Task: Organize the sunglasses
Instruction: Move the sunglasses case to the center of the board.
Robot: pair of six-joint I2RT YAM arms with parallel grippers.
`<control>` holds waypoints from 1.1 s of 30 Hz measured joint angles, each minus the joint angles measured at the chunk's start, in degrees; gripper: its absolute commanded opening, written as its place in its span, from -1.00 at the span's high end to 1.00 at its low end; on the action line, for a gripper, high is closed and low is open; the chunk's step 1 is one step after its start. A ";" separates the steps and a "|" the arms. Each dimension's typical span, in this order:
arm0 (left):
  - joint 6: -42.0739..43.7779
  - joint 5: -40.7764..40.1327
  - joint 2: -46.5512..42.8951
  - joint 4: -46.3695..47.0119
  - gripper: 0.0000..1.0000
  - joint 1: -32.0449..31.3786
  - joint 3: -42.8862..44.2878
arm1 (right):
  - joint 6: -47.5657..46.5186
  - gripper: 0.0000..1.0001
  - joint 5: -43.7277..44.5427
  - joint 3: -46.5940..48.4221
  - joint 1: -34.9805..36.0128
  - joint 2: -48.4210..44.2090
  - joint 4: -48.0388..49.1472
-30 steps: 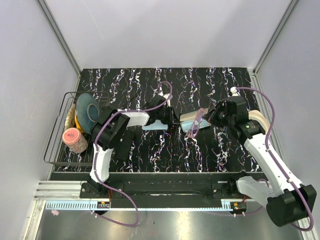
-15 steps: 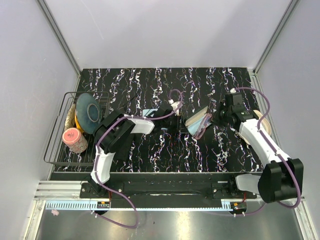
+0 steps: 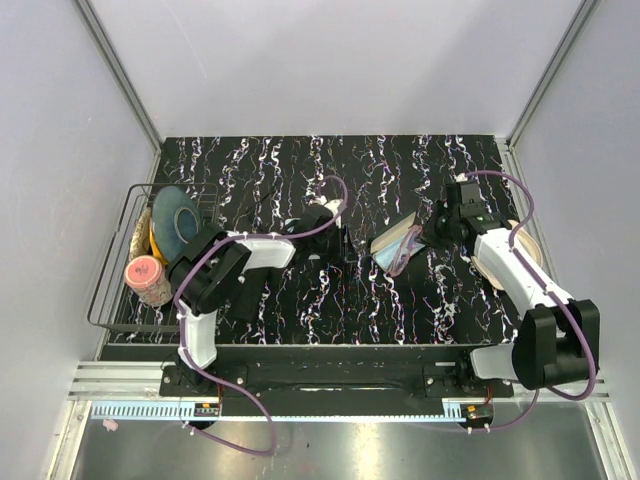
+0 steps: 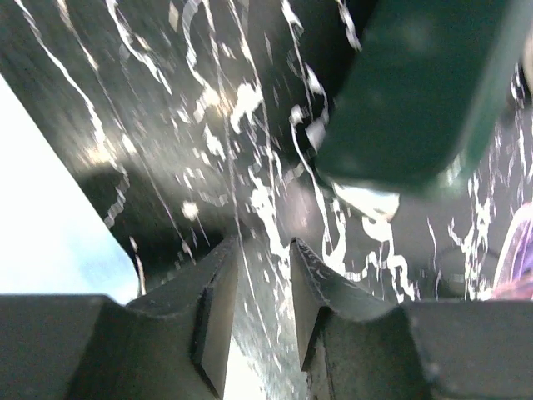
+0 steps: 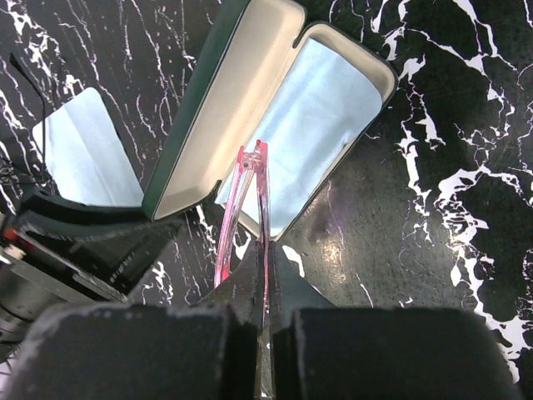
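Note:
The dark green glasses case [image 3: 392, 240] lies open on the black marbled table, a light blue cloth [image 5: 312, 117] in its lower half. The pink-framed sunglasses [image 5: 250, 196] hang folded just over the case's near rim, and my right gripper [image 5: 268, 250] is shut on them; from above it is the right gripper [image 3: 430, 236]. My left gripper [image 3: 345, 245] sits low over the table just left of the case [image 4: 416, 83]. Its jaws stand a little apart, with only tabletop between them, as the left gripper [image 4: 262, 250] shows. A second blue cloth [image 5: 87, 162] lies flat by it.
A wire rack [image 3: 110, 290] at the table's left edge holds a teal plate [image 3: 176, 222] and a pink-lidded jar [image 3: 148, 280]. A beige round plate lies under my right forearm. Grey walls close the table at the back and both sides.
My right arm has swung right and back with the sunglasses, which now hang at the case's near rim. The left gripper's jaws have parted a little, beside the cloth.

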 measured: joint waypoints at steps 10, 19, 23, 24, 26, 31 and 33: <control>-5.27 -7.15 9.25 -11.30 0.36 1.01 18.40 | 0.00 1.00 0.42 4.46 -0.13 7.43 -0.39; -3.69 -2.47 13.49 -11.67 0.37 0.31 22.77 | 0.02 1.00 0.74 5.77 -0.55 11.23 -1.81; -1.03 -0.20 13.62 -11.17 0.37 -1.38 22.71 | -0.22 1.00 1.11 5.77 -0.90 11.56 -1.90; -0.46 0.55 13.75 -10.82 0.37 -1.86 22.67 | -0.44 1.00 1.53 5.79 -1.01 11.74 -2.05; 0.33 2.49 14.08 -9.25 0.37 -2.84 22.29 | -1.18 1.00 2.29 5.95 -1.42 12.28 -2.64; 1.53 5.25 14.34 -6.27 0.37 -4.33 21.07 | -4.33 1.00 3.28 8.07 -3.15 15.17 -5.77; 1.64 5.31 14.34 -5.33 0.37 -4.57 20.63 | -6.16 1.00 3.91 9.35 -3.76 16.20 -7.54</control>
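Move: The sunglasses case lies open, its middle roughly 12 cm to the right of my left hand and 5 cm farther out, at nearly the same low height. The blue cloth is about 9 cm left of that hand and 7 cm ahead; the pink sunglasses stand some 14 cm to its right and 2 cm ahead, a little higher. From my right hand, which already holds those sunglasses, the case is about 8 cm ahead, 5 cm left and 10 cm below. I slide my left hand low over the board, some 6 cm forward to get beside the outside of the case's lid, then sweep it right and back by roughly as much each way, pushing the lid side with the fingertips while the wrist turns about 20 degrees clockwise. Meanwhile my right hand keeps the sunglasses pinched and sinks about 5 cm over the tray, easing slightly forward, then right, its fingers tipping more downward. ##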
